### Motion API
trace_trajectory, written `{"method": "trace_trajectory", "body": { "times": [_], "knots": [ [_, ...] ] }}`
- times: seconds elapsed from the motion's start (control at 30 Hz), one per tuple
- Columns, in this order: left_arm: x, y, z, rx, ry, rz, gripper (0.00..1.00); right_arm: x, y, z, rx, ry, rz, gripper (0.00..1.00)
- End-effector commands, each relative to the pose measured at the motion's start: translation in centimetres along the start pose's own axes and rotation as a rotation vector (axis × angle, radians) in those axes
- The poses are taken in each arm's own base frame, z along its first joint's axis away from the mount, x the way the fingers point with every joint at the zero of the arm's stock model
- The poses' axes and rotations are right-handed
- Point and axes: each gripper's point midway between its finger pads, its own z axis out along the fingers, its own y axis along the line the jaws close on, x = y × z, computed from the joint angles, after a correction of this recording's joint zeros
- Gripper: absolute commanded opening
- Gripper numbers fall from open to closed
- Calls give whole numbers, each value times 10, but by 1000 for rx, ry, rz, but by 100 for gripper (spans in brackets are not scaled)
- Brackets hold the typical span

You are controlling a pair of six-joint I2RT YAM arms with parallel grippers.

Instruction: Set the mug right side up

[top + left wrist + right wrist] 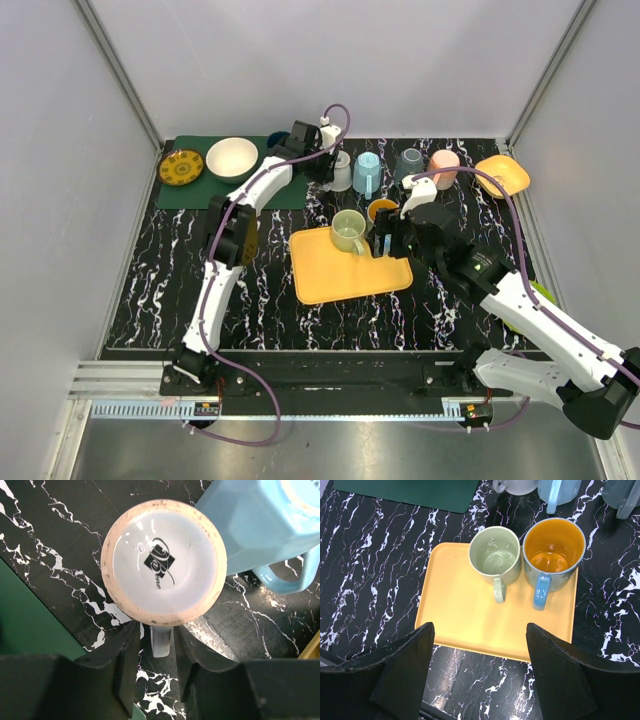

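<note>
A white mug stands upside down on the black marble table, its printed base facing up, in the back row. Its handle points toward my left gripper, which hangs right over it. The jaws have drawn in on both sides of the handle. The right finger is against it, and a sliver of table shows on the left side. My right gripper is open over the near edge of the yellow tray and holds nothing.
A light blue mug touches the white mug's right side. A green mug and an orange-lined mug stand upright on the tray. A grey mug, a pink mug, a yellow dish, a green mat and a white bowl line the back.
</note>
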Motion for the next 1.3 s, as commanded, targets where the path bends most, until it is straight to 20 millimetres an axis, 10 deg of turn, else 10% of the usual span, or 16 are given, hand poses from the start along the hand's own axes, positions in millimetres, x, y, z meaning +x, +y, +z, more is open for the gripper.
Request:
{"method": "trace_trajectory", "body": {
  "times": [0.0,0.4,0.6,1.27],
  "knots": [
    [-8,1,-5,-1,-14,31,34,-8,0,3,12,-40,-4,79],
    [-7,-1,-5,16,-17,19,0,-7,0,3,12,-41,1,79],
    [0,-13,-16,45,-19,-34,0,-8,1,4,9,-44,7,79],
    [-32,-21,-135,-145,-300,-124,0,-3,12,1,-60,-59,107,78]
  ]
}}
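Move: The upside-down white mug's body stands about 4 cm ahead and 4 cm to the right of the left hand, at its height, with the handle already between the open fingers. The light blue mug is 10 cm right and 5 ahead; the green mug on the tray is 5 right and 16 back, the navy mug 11 left and 12 ahead. From the right hand the white mug lies roughly 33 cm ahead, 10 left and 19 below. The left hand stays almost in place while its fingers close and pinch the white mug's handle, settling by barely half a centimetre as they shut. Keeping that grip, it pulls the mug back about 10 cm and some 5 cm to the left at nearly the same height, away from the light blue mug and towards the near right corner of the green mat, the wrist turning about 10 degrees counter-clockwise. ##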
